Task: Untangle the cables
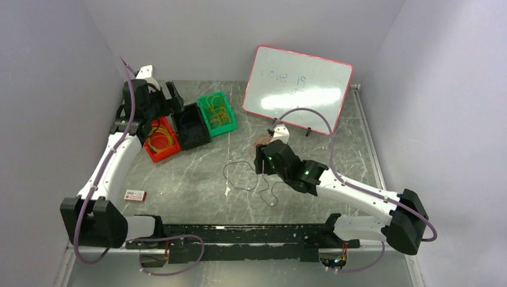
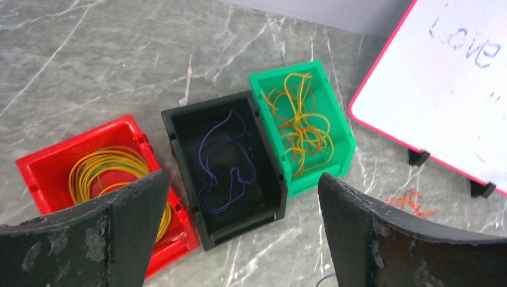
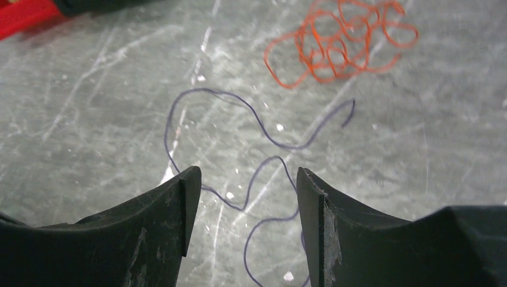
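A thin dark blue cable [image 1: 225,174] curls loose on the marble table, and the right wrist view shows the same dark blue cable [image 3: 286,146] running between and beyond my fingers. An orange cable tangle [image 3: 341,42] lies just past it. My right gripper [image 3: 248,173] hovers open low over the blue strand, holding nothing. My left gripper [image 2: 242,175] stands wide open and empty above the bins. Under it, a black bin [image 2: 272,161] holds a blue cable [image 2: 202,156]. A red bin [image 2: 42,173] holds yellow cables and a green bin [image 2: 341,137] holds orange-yellow ones.
A pink-framed whiteboard [image 1: 299,86] leans at the back right on small black feet. The three bins [image 1: 191,125] sit in a row at the back left. A small red and white tag [image 1: 135,195] lies near the left arm's base.
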Motion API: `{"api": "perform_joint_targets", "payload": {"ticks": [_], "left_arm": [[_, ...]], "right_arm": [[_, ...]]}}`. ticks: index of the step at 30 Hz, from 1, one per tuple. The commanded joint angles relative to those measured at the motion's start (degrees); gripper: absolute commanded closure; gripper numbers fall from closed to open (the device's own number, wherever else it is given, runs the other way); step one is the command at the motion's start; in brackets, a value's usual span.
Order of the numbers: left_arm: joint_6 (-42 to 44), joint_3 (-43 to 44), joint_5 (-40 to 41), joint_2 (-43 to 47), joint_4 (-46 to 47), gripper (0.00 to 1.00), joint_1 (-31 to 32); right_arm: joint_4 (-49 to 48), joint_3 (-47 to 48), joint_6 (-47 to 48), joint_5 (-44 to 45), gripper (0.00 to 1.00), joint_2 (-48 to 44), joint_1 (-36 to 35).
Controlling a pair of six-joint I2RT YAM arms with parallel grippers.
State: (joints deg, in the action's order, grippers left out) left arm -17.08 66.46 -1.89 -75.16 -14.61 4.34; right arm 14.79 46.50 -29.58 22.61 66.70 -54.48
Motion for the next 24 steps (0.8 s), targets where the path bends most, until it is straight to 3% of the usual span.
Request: {"api": "perform_joint_targets", "payload": {"ticks": [1, 9, 18, 24], "left_arm": [[2.71, -4.69, -0.86, 5.96, -2.55, 0.0, 0.14], [0.34, -12.36, -5.65, 10.75, -2.2, 0.02, 0.46], [-0.76, -14.72, -8.28, 11.21, -1.08, 0.04, 0.58], [-0.94, -14.84, -9.43, 10.65, -0.74, 0.06, 0.58]], "right_arm": [[7.58, -2.08, -8.53, 2.02, 0.37, -0.4, 0.16], [-0.59, -2.84, -11.84, -6.71, 0.33, 8.91, 3.99], [-9.15, -6.05, -18.84, 0.43, 0.33, 15.06, 4.12], [-7.22, -2.75, -19.99, 6.17, 0.39, 21.21, 4.09]]}}
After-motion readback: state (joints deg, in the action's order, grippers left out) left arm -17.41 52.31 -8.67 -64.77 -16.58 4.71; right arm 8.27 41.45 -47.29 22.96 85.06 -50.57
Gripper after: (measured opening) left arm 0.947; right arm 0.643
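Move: Below the right hand, about 15 cm down and roughly 3 cm ahead, lies the near bend of the purple cable. From that bend the orange cable lies about 12 cm farther out in line with it, and a white paper scrap some 11 cm to the left and 5 cm nearer the base. From the left hand, the purple bend is about 30 cm to the right, 15 cm back and 25 cm below. Down, with almost no sideways travel, the right hand sinks some 12 cm to the purple cable's near bend, its fingers tipping about 15 degrees steeper and turning clockwise about as much while staying part-open. Meanwhile the empty left hand draws back about 6 cm and sinks about 5 cm by the trays, fingers still wide open. ##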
